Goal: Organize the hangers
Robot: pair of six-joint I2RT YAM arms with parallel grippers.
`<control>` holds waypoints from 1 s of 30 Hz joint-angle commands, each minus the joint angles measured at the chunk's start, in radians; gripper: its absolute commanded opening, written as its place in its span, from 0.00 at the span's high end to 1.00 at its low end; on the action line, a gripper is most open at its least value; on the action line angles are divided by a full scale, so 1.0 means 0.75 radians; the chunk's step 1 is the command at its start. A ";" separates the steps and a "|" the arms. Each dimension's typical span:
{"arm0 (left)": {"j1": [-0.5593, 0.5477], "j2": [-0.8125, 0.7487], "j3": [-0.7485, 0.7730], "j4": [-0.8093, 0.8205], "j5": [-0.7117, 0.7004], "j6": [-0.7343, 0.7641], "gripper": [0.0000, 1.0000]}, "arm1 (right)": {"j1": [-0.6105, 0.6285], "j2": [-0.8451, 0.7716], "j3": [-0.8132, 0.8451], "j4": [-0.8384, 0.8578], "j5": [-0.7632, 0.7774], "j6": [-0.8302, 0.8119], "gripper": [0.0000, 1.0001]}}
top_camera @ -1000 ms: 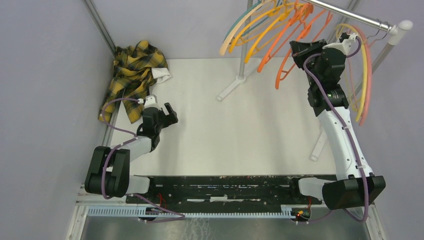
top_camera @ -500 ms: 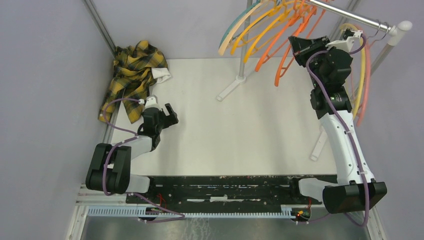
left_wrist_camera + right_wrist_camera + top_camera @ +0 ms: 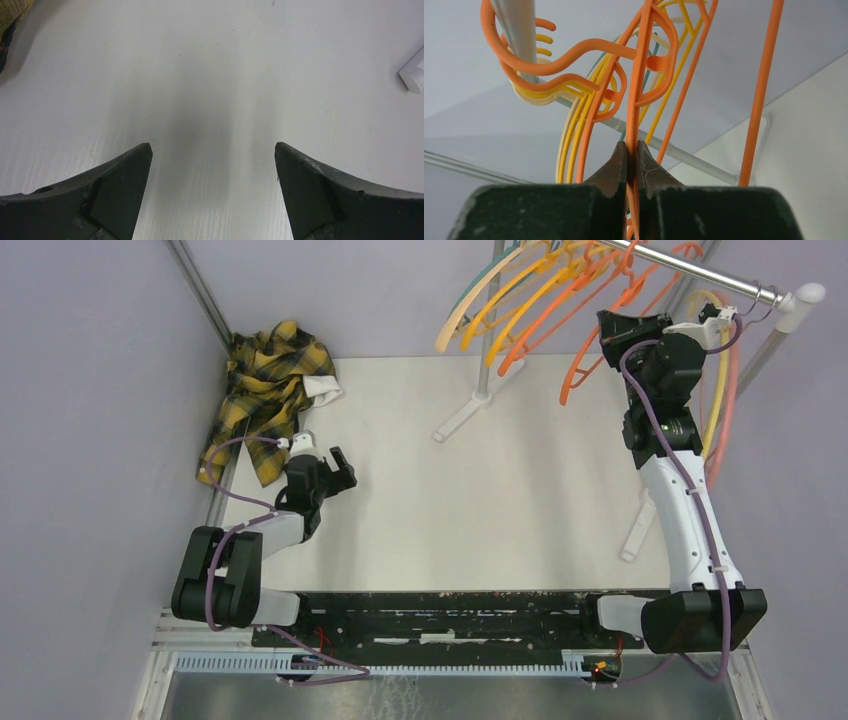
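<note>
Several hangers (image 3: 520,290) in peach, teal, yellow and orange hang bunched on the silver rail (image 3: 700,272) at the back right. My right gripper (image 3: 612,328) is raised just under the rail and shut on the thin bar of an orange hanger (image 3: 578,365). In the right wrist view the fingertips (image 3: 631,150) pinch that orange hanger (image 3: 640,90), and orange hooks curl round the rail (image 3: 516,30). Yellow and pink hangers (image 3: 722,390) hang behind the right arm. My left gripper (image 3: 343,468) rests low over the table, open and empty (image 3: 212,150).
A yellow-black plaid shirt (image 3: 265,390) lies crumpled at the table's back left corner. The rack's upright pole and white foot (image 3: 465,412) stand at the back centre, and another white leg (image 3: 637,530) slants beside the right arm. Grey walls close in on both sides.
My right gripper has risen and moved back-right toward the rail, carrying the orange hanger with it; the bunched hangers swung. The left arm has not moved.
</note>
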 commanded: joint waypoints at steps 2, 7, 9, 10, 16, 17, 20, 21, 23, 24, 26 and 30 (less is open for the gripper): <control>0.000 -0.003 0.017 0.077 0.014 -0.074 0.00 | -0.023 -0.020 -0.023 0.034 0.039 -0.005 0.79; 0.000 0.007 0.019 0.078 0.015 -0.074 0.00 | -0.023 -0.073 -0.030 -0.038 0.007 -0.080 0.29; 0.000 0.010 0.020 0.078 0.016 -0.073 0.00 | -0.023 -0.134 -0.055 -0.051 -0.011 -0.109 0.11; 0.000 0.013 0.021 0.079 0.017 -0.074 0.00 | -0.024 -0.159 -0.068 -0.068 -0.015 -0.120 0.04; -0.004 0.025 0.027 0.079 0.022 -0.069 0.01 | 0.001 -0.304 -0.163 -0.202 -0.049 -0.258 0.00; -0.007 0.026 0.029 0.077 0.022 -0.066 0.01 | 0.024 -0.327 -0.187 -0.218 -0.044 -0.313 0.00; -0.044 0.037 0.040 0.067 -0.014 -0.041 0.01 | 0.170 -0.369 -0.256 -0.280 0.056 -0.461 0.00; -0.069 0.043 0.052 0.059 -0.038 -0.025 0.01 | 0.230 -0.375 -0.280 -0.299 0.110 -0.509 0.00; -0.135 0.063 0.079 0.032 -0.090 0.010 0.01 | 0.351 -0.384 -0.334 -0.327 0.219 -0.590 0.00; -0.160 0.078 0.095 0.019 -0.113 0.026 0.01 | 0.401 -0.391 -0.372 -0.336 0.267 -0.618 0.00; -0.186 0.103 0.116 -0.001 -0.139 0.042 0.01 | 0.487 -0.415 -0.463 -0.338 0.354 -0.638 0.00; -0.198 0.118 0.124 -0.005 -0.151 0.049 0.01 | 0.585 -0.456 -0.642 -0.327 0.453 -0.647 0.00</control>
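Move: The orange hanger pinched in the right gripper is already hooked on the rail, which passes about 11 cm above this hand, 5 cm ahead and 2 cm right. The hanger's middle is about 3 cm ahead, 5 cm right, at hand height. The next orange hanger hangs some 8 cm left, 4 cm ahead and 2 cm higher; the yellow one some 17 cm right and 5 cm back, level. From the left hand that rail spot is about 56 cm right, 12 cm ahead and 51 cm up. Open the right gripper wide to let go of the orange hanger's arm, easing down about 2 cm as the fingers part. Back straight out some 6 cm, then swing down and left below the rail, finishing 15 cm lower, with the left side rolled down and the fingertips tipping down. Late on, bring the open left gripper about 5 cm right. ##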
